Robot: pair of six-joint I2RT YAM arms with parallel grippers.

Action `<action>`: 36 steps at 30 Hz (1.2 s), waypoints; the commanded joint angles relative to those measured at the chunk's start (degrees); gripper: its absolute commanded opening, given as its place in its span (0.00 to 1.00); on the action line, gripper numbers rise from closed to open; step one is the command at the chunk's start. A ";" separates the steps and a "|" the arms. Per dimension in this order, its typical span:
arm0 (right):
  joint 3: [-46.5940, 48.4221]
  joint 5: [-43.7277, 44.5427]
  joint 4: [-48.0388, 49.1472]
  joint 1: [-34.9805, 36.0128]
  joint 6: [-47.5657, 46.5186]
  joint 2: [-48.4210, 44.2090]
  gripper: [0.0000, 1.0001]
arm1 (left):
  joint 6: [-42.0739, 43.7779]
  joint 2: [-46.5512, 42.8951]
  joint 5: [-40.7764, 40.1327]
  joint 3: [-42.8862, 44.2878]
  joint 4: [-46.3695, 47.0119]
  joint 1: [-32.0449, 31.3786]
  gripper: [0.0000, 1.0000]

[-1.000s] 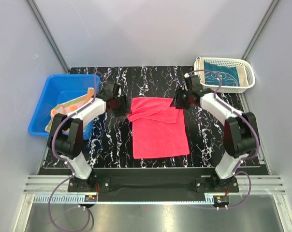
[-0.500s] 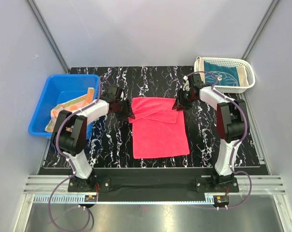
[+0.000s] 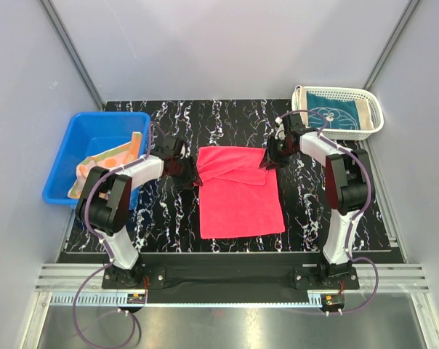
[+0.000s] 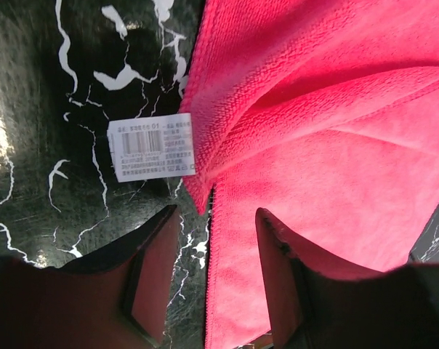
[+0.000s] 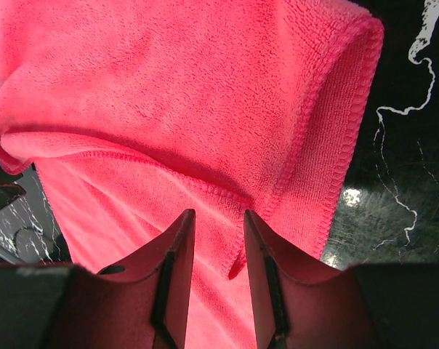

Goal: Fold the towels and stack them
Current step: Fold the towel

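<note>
A pink-red towel lies flat mid-table, its far strip folded over toward me. My left gripper sits low at the towel's far left corner. In the left wrist view it is open, straddling the towel's left hem, with a white label just ahead. My right gripper is at the far right corner. Its jaws stand open and narrow around the folded flap's corner. A teal towel lies in the white basket. An orange-peach towel hangs in the blue bin.
The white basket stands at the back right, just beyond the right arm. The blue bin stands at the left, close to the left arm. Grey walls close in the black marbled table on three sides.
My left gripper has slid nearer, down onto the towel's left edge. The right arm has swung its elbow inward while its gripper stayed at the far right corner, jaws narrowing a little.
</note>
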 commanded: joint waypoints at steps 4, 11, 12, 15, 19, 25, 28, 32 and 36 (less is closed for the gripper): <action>-0.11 -0.42 0.51 0.12 -1.22 0.85 0.40 | -1.20 -2.91 2.44 -1.22 4.81 -0.38 0.52; -1.16 -0.51 0.95 0.12 -1.31 1.30 0.39 | -1.82 -2.03 2.53 -1.14 6.22 -0.64 0.48; -1.25 -0.51 1.13 0.21 -1.31 1.38 0.39 | -1.82 -1.94 2.53 -1.14 6.22 -0.73 0.47; -1.43 -0.86 1.39 0.30 -1.40 1.47 0.39 | -1.82 -1.76 2.18 -0.88 6.22 -0.82 0.45; -1.61 -1.21 1.48 0.21 -1.57 1.65 0.38 | -1.65 -1.41 1.65 -0.61 5.95 -0.82 0.40; -1.78 -2.17 2.36 0.21 -1.75 2.09 0.37 | -1.47 -0.80 1.39 0.18 5.60 -0.82 0.30; -1.87 -2.70 2.71 0.21 -2.01 2.09 0.34 | -1.21 -0.53 1.39 1.14 5.08 -0.82 0.24; -1.52 -3.06 2.45 0.12 -2.72 2.26 0.23 | -1.03 -0.27 1.21 2.37 3.94 -0.73 0.15; -0.99 -1.83 1.40 0.21 -3.86 0.77 0.03 | -0.77 -0.53 1.91 3.95 2.09 -0.73 0.00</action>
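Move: Close under both half-open grippers are the two corners of the folded-over flap: the labelled left corner lies about 1 cm ahead of the left hand and 1 cm below, the flap's right corner some 2 cm below the right hand and 1 cm back. The white label is roughly 3 cm ahead and 3 cm left of the left hand. The flat near part of the towel centres some 10 cm back and 7 cm left of the right hand. Sinking about 2 cm and easing back nearly 1 cm, the right gripper comes down on its corner of the flap, then closes and pinches it late. The left gripper slides roughly 1 cm to the right with a touch of forward, closes fully on the corner by the label, and starts to rise by about 1 cm, forward as well, as it shuts. ##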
